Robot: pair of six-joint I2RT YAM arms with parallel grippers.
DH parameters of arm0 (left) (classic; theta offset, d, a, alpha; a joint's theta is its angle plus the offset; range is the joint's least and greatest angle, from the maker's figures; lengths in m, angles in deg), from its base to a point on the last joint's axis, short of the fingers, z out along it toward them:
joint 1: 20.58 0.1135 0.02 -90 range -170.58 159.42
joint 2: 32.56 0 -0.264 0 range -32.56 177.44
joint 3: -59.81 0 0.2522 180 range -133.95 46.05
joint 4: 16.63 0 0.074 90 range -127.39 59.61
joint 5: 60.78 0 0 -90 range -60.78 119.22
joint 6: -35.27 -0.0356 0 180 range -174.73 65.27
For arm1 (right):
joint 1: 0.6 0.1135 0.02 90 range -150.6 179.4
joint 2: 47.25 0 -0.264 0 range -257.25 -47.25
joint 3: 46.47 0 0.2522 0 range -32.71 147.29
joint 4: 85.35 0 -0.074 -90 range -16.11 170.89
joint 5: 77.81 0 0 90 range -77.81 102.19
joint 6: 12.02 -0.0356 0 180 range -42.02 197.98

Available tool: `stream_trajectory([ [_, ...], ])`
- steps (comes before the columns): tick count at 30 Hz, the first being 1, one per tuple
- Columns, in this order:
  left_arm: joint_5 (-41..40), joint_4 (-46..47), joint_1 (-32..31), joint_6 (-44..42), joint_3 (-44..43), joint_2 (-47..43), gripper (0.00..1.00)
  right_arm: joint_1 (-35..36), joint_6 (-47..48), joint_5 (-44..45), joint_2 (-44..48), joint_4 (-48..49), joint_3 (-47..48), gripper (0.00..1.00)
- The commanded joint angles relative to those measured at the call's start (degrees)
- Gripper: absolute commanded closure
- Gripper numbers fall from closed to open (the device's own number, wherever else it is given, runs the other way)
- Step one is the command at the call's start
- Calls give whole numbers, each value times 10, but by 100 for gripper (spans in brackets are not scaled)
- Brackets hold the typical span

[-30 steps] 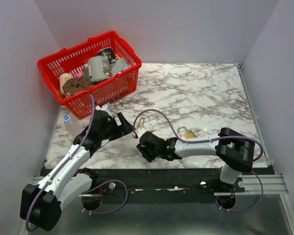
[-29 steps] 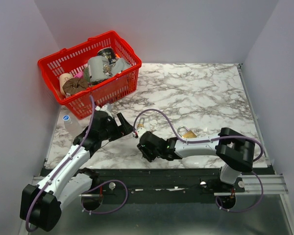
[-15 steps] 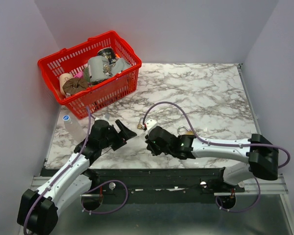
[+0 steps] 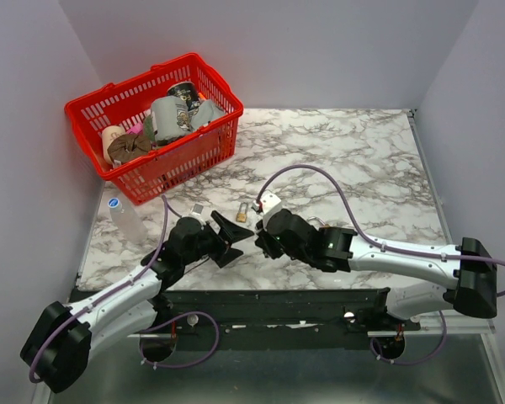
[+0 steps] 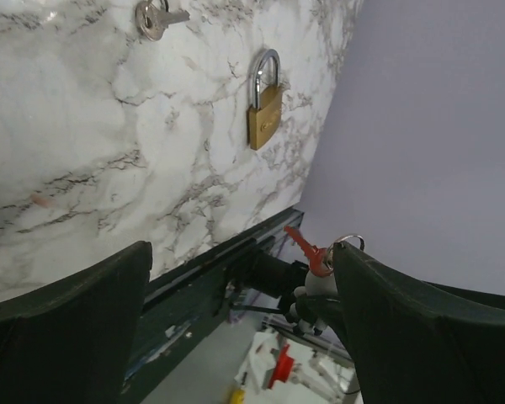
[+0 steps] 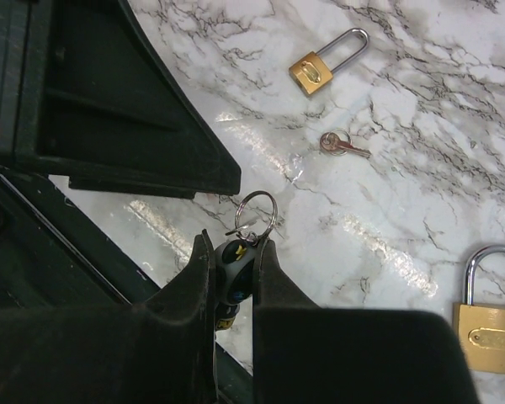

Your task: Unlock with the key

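My right gripper is shut on the key, pinching the dark rounded fob on its ring. The key's ring sticks out past the fingertips, and the blade is free of the fingers. In the top view my right gripper hangs well above the table's near middle part, tip to tip with my left gripper. My left gripper stands wide open and holds nothing. A small brass padlock lies flat on the marble just beyond both grippers.
A loose key on a ring lies between the small padlock and a larger brass padlock. A red basket full of items stands at the back left, with a plastic bottle beside it. The black rail marks the near edge.
The right arm has risen, and its jaws have closed on the key. The left gripper has dropped toward the near edge and shifted right.
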Motion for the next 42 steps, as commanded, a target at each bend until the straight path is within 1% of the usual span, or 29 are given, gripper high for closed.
stream_trajectory([
  [1, -48, 101, -26, 123, 21, 7, 4, 1, -19, 2, 31, 15, -8, 99],
  [5, -71, 147, -46, 161, 18, 21, 2, 0, -34, -17, 51, 54, -29, 99],
  [10, -91, 184, -63, 201, 14, 47, 2, 1, -41, -28, 55, 69, -37, 99],
  [14, -90, 224, -74, 220, 7, 71, 1, 0, -42, -29, 57, 83, -44, 99],
  [22, -88, 263, -94, 236, -8, 105, 3, 1, -44, -24, 62, 107, -59, 99],
  [25, -94, 267, -95, 233, -12, 104, 10, 1, -46, -27, 60, 110, -63, 99],
  [28, -103, 250, -95, 225, -16, 95, 18, 1, -49, -27, 64, 109, -70, 99],
  [29, -107, 236, -95, 224, -17, 91, 23, 1, -49, -27, 66, 109, -73, 99],
  [31, -115, 226, -95, 222, -15, 81, 28, 1, -49, -25, 71, 108, -77, 99],
  [37, -131, 188, -95, 212, -20, 59, 34, 1, -53, -22, 76, 99, -81, 99],
  [42, -127, 183, -96, 210, -22, 65, 43, 1, -51, -24, 76, 99, -79, 99],
])
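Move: The key on its ring, sticking out of the right fingers with the fob, is about 5 cm right of the open left hand, some 3 cm ahead and 5 cm above; from the right hand it is only about 2 cm ahead and 2 cm left, level. On the table, roughly 11 cm below the left hand, are the small key about 9 cm ahead and 6 cm right, the small padlock 12 cm straight ahead, and the big padlock 7 cm ahead and 22 cm right. The left hand climbs about 6 cm and goes some 4 cm to the right with a little forward, up to the key that the right hand still pinches by the fob, rolling about 20 degrees so its left side drops and the key comes between the upper and lower jaws; once there the wide-open fingers begin to close, to a little over half open, without having shut on the key. The right hand keeps its hold on the fob, rising a centimetre or two at first and rolling about 10 degrees with its left side up, then almost still, presenting ring and key to the left fingers. ##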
